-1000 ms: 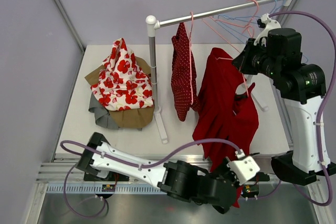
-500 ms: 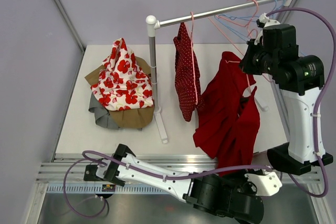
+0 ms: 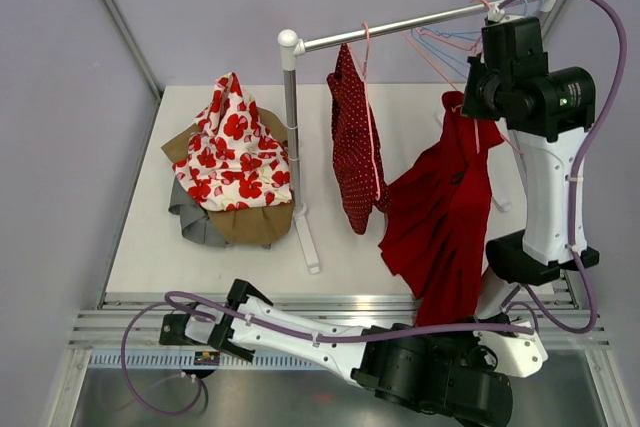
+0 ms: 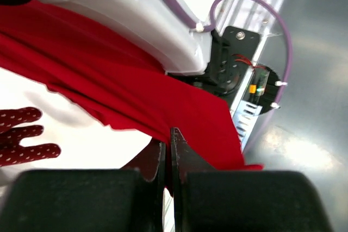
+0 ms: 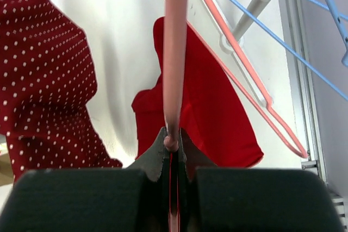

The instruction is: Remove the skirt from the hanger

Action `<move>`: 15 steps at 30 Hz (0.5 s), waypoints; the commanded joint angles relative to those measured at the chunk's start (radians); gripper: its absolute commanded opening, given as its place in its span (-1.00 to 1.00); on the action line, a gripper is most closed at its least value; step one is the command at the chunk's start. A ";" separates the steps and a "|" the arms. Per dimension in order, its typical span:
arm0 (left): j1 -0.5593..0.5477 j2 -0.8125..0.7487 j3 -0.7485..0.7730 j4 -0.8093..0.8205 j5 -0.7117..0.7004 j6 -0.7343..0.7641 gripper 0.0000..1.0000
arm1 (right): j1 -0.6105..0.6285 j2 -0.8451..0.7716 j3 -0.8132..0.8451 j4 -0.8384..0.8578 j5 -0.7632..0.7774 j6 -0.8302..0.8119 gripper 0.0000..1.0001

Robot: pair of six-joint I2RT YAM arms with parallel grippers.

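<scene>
The plain red skirt [image 3: 440, 217] hangs stretched between my two grippers, right of the rack's middle. Its top is on a pink hanger [image 5: 175, 52], and my right gripper [image 5: 171, 139] is shut on that hanger's wire just below the rail, with red cloth [image 5: 212, 107] draped under it. My left gripper [image 4: 168, 139] is shut on the skirt's lower edge [image 4: 109, 80] past the table's near edge, close to the right arm's base. In the top view the cloth runs down to the left gripper [image 3: 470, 332].
A metal clothes rail [image 3: 400, 27] on a white post [image 3: 292, 137] crosses the back. A red polka-dot garment [image 3: 350, 157] hangs on it, and bare blue and pink hangers [image 3: 440, 42] sit further right. A pile of clothes [image 3: 230, 162] lies at the left.
My right gripper has moved the hanger right, closer to the rail. My left gripper has stayed nearly in place, holding the hem.
</scene>
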 commanded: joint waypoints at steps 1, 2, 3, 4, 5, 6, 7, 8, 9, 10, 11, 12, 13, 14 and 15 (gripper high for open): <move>-0.280 0.037 -0.071 -0.095 0.413 -0.100 -1.00 | -0.022 0.101 0.102 0.718 0.193 0.018 -1.00; -0.301 0.000 -0.102 -0.097 0.408 -0.142 -1.00 | -0.025 0.119 0.111 0.721 0.189 0.021 -1.00; -0.314 -0.015 -0.128 -0.097 0.399 -0.162 -1.00 | -0.027 0.133 0.128 0.709 0.187 0.025 -1.00; -0.337 -0.028 -0.160 -0.098 0.398 -0.184 -1.00 | -0.027 0.148 0.169 0.699 0.190 0.024 -1.00; -0.349 -0.035 -0.156 -0.121 0.393 -0.225 -1.00 | -0.028 0.177 0.186 0.695 0.195 0.025 -1.00; -0.361 -0.035 -0.142 -0.141 0.381 -0.247 -1.00 | -0.028 0.188 0.202 0.684 0.210 0.025 -1.00; -0.390 -0.032 -0.105 -0.170 0.375 -0.270 -1.00 | -0.033 0.196 0.207 0.684 0.216 0.022 -1.00; -0.409 -0.029 -0.091 -0.236 0.367 -0.323 -1.00 | -0.036 0.203 0.204 0.687 0.221 0.022 -1.00; -0.426 -0.034 -0.090 -0.267 0.355 -0.356 -1.00 | -0.039 0.206 0.202 0.681 0.230 0.033 -1.00; -0.461 -0.038 -0.093 -0.297 0.349 -0.391 -1.00 | -0.048 0.208 0.196 0.676 0.223 0.039 -1.00; -0.475 -0.048 -0.115 -0.351 0.333 -0.478 -1.00 | -0.048 0.207 0.194 0.670 0.218 0.044 -1.00; -0.487 -0.078 -0.138 -0.367 0.291 -0.524 -1.00 | -0.048 0.200 0.194 0.652 0.203 0.059 -1.00; -0.498 -0.104 -0.175 -0.367 0.274 -0.563 -1.00 | -0.048 0.194 0.181 0.641 0.193 0.070 -1.00; -0.501 -0.127 -0.207 -0.356 0.252 -0.625 -1.00 | -0.048 0.164 0.165 0.630 0.181 0.080 -1.00; -0.501 -0.147 -0.262 -0.352 0.185 -0.655 -0.97 | -0.047 0.144 0.142 0.632 0.158 0.105 -1.00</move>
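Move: Both my hands already hold the job: the left pinches the red skirt's lower end, its middle some 18 cm ahead, 5 cm left and 5 cm above; the right grips the pink hanger, the same middle lying about 17 cm back, 5 cm left and 12 cm below. Straight ahead of my right hand the rail crosses at about 10 cm, roughly 8 cm higher. The dotted red garment hangs about 20 cm left, 4 cm back and 12 cm lower. With the skirt stretched between my hands, I pull them apart: my right keeps the pink hanger and drives forward about 14 cm and up 5 towards the rail, tipping its fingers up some 20 degrees. My left, fingers staying shut, goes back about 14 cm, left and down, away from the rack, and the cloth comes free of its fingertips. ##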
